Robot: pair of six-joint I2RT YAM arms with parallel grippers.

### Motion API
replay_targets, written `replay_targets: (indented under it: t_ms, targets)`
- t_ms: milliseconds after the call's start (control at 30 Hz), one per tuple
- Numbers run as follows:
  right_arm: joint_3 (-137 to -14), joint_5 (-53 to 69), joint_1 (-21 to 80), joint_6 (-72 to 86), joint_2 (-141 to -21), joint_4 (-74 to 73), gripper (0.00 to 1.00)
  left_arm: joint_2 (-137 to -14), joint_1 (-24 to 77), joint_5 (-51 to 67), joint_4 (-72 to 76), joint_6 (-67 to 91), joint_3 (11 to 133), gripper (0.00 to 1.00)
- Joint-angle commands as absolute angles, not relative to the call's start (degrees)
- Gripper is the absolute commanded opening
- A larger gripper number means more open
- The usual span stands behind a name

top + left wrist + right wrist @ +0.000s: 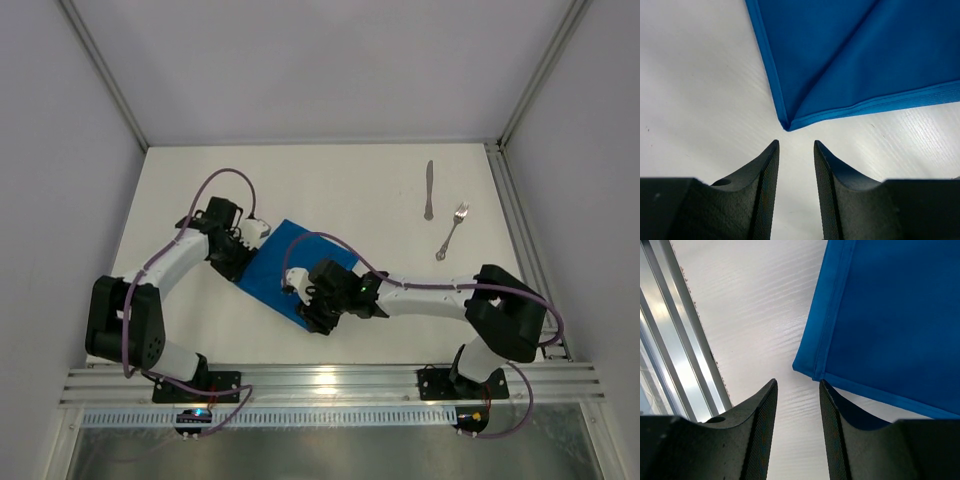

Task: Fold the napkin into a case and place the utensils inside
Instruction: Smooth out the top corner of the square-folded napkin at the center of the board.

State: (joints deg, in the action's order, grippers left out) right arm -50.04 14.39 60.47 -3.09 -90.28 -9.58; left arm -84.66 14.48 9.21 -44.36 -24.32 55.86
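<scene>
The bright blue napkin [290, 262] lies folded flat on the white table, set diagonally between the two arms. My left gripper [248, 256] is at its left side, open and empty. In the left wrist view a hemmed corner of the napkin [855, 60] lies just beyond the left gripper [795, 143], not touching it. My right gripper [312, 316] is at the near corner, also open and empty. That corner of the napkin [890, 315] lies just ahead of the right gripper [797, 382]. The knife [429, 190] and fork [453, 231] lie apart at the far right.
A metal rail [330, 382] runs along the table's near edge and shows at the left of the right wrist view as the rail [675, 340]. White walls stand on three sides of the table [350, 190].
</scene>
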Motion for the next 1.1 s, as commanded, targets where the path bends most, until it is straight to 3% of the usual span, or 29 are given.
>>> replay_targets:
  t_ms: [0,100,400,600,733,1067]
  targets:
    - [-53.43,11.95,62.31,-6.50,-91.84,-10.81,0.43,-84.72,13.54,7.91,-42.11,-24.70,54.93,0.37]
    - [-54.14,10.82,62.40,-6.50,-93.51,-10.90,0.42,-87.44,13.54,7.65,-40.78,-24.61,55.19,0.37]
    - [-54.75,7.03,62.40,-6.59,-96.50,-11.51,0.20,-92.37,13.45,7.03,-37.80,-24.52,54.93,0.30]
    - [-55.72,8.61,62.40,-7.03,-95.63,-12.48,0.10,-93.16,13.45,7.03,-37.62,-24.78,54.49,0.10]
    - [-56.07,9.49,62.40,-7.38,-94.66,-12.66,0.04,-92.81,13.45,6.86,-37.18,-25.22,53.70,0.08]
    - [-56.69,13.62,62.31,-7.21,-93.96,-11.25,0.04,-92.99,12.75,6.86,-36.91,-25.66,53.70,0.14]
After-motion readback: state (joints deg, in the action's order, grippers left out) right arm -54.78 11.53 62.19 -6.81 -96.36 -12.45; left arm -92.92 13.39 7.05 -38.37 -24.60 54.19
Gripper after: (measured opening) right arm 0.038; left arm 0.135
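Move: The left gripper stands open over the napkin's left corner, which is about 1 cm ahead, 1 cm left and 4 cm below; the far corner lies roughly 16 cm ahead and 11 cm right, the near corner some 10 cm back and 17 cm right. From the open right gripper, the near corner is about 1 cm ahead and 3 cm below, with the right corner 18 cm ahead and 13 cm right. Bring the left gripper down about 4 cm, easing slightly forward and left, and shut its fingers on the napkin's left corner. Meanwhile sink the right gripper some 3 cm to the near corner, tipping its fingers a little steeper, close them to pinch the edge there, then ease up and left by about 1 cm, fingers shut. ##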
